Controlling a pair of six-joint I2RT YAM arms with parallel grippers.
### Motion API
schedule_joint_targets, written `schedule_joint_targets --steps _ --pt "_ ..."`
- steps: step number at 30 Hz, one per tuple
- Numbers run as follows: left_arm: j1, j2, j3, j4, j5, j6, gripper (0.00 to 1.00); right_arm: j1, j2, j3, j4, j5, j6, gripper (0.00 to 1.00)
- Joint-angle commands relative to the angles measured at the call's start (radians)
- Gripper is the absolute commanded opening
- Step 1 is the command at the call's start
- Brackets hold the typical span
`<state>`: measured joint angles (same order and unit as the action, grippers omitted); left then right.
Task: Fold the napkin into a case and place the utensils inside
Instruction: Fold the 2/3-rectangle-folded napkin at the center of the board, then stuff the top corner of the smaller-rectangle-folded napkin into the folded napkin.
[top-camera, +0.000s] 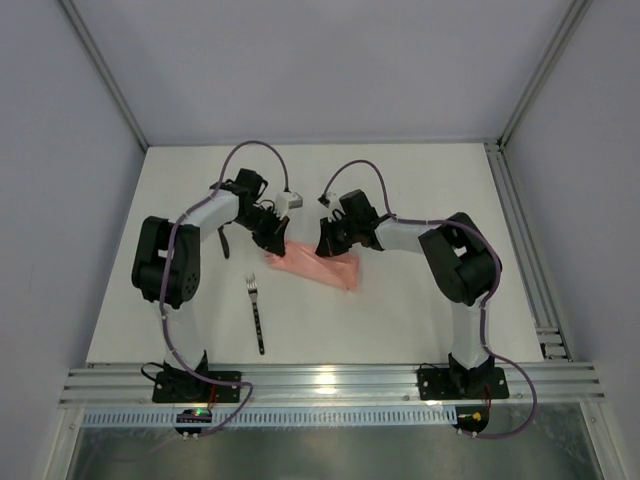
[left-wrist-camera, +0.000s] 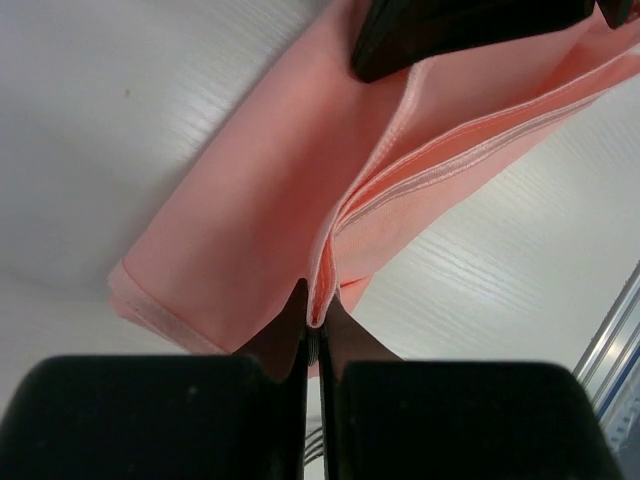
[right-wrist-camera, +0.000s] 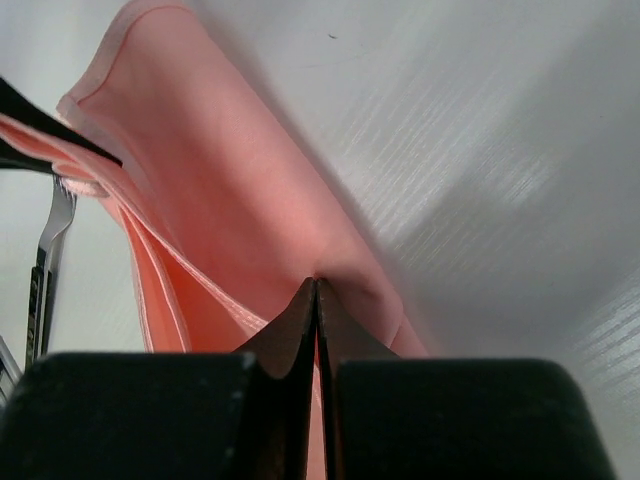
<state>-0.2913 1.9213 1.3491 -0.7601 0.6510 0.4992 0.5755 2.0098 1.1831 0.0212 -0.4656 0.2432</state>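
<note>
The pale-pink napkin (top-camera: 318, 268) lies folded into a narrow band at the table's middle. My left gripper (top-camera: 277, 242) is shut on the napkin's (left-wrist-camera: 270, 200) left end, pinching a hemmed fold (left-wrist-camera: 318, 310) at its fingertips. My right gripper (top-camera: 326, 246) is shut on a pinch of the napkin (right-wrist-camera: 240, 210) along its far edge. The fork (top-camera: 257, 313) lies in front of the napkin, tines pointing away, and its tines also show in the right wrist view (right-wrist-camera: 55, 225). A slim dark piece (top-camera: 224, 244), likely the knife, lies partly under the left arm.
The white table (top-camera: 420, 320) ends at a metal rail (top-camera: 330, 382) in front and another rail (top-camera: 525, 250) on the right. Grey walls enclose the back and sides. Both arm bases (top-camera: 190, 380) stand at the near edge.
</note>
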Motion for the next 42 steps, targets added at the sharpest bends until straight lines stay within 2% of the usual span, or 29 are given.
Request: schedule_joint_targets --steps 1,5,9,16,19,21,24,29,32,36,42 --pt "0.03 0.039 0.08 0.001 0.047 -0.022 0.0 0.006 0.004 -0.022 -0.081 -0.024 -0.047 0.04" --pt "0.069 0.096 0.134 -0.025 0.067 -0.051 0.0 0.004 0.004 -0.019 -0.107 -0.057 -0.085 0.04" --pt "0.073 0.172 0.189 -0.047 0.018 -0.085 0.0 0.006 -0.011 -0.025 -0.125 -0.08 -0.13 0.04" --pt "0.073 0.217 0.245 -0.073 -0.004 -0.114 0.0 0.029 -0.046 0.027 -0.194 -0.062 -0.205 0.13" --pt "0.072 0.216 0.245 -0.084 -0.007 -0.105 0.0 0.027 -0.095 0.027 -0.202 -0.03 -0.202 0.24" --pt "0.07 0.216 0.248 -0.097 -0.011 -0.099 0.0 0.027 -0.124 0.029 -0.207 0.019 -0.19 0.27" --pt "0.067 0.222 0.248 -0.104 -0.034 -0.09 0.0 0.027 -0.187 0.029 -0.213 0.126 -0.156 0.43" --pt "0.058 0.225 0.245 -0.105 -0.044 -0.083 0.0 0.027 -0.307 -0.014 -0.193 0.264 -0.101 0.56" --pt "0.058 0.223 0.242 -0.101 -0.05 -0.086 0.0 0.029 -0.358 -0.069 -0.156 0.301 -0.102 0.58" --pt "0.058 0.223 0.24 -0.09 -0.059 -0.091 0.0 0.029 -0.391 -0.137 -0.127 0.219 -0.108 0.64" --pt "0.057 0.222 0.236 -0.082 -0.076 -0.1 0.02 0.049 -0.402 -0.244 -0.08 0.159 -0.065 0.66"
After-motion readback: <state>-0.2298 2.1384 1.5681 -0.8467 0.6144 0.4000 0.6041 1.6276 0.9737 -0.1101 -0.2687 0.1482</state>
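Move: The napkin strip's left end is still pinched in the left hand; its middle lies about 8 cm right of that hand, 3 cm back and 3 cm below. The right hand's shut fingertips are already on its far side, the strip's middle some 3 cm left and 3 cm back; its free right end is about 7 cm right and 6 cm back of them. From the left hand, the fork lies 15 cm back and 6 cm left, the knife 15 cm left and 6 cm farther out. The napkin's left end is carried about 4 cm forward and lowered by the left hand, which keeps its pinch, turns slightly counter-clockwise and then holds. The right fingertips first draw back on the cloth, turning counter-clockwise, then open wide and come free; that hand rises some 9 cm while swinging right, then comes back and down, open, towards the napkin's right end. ##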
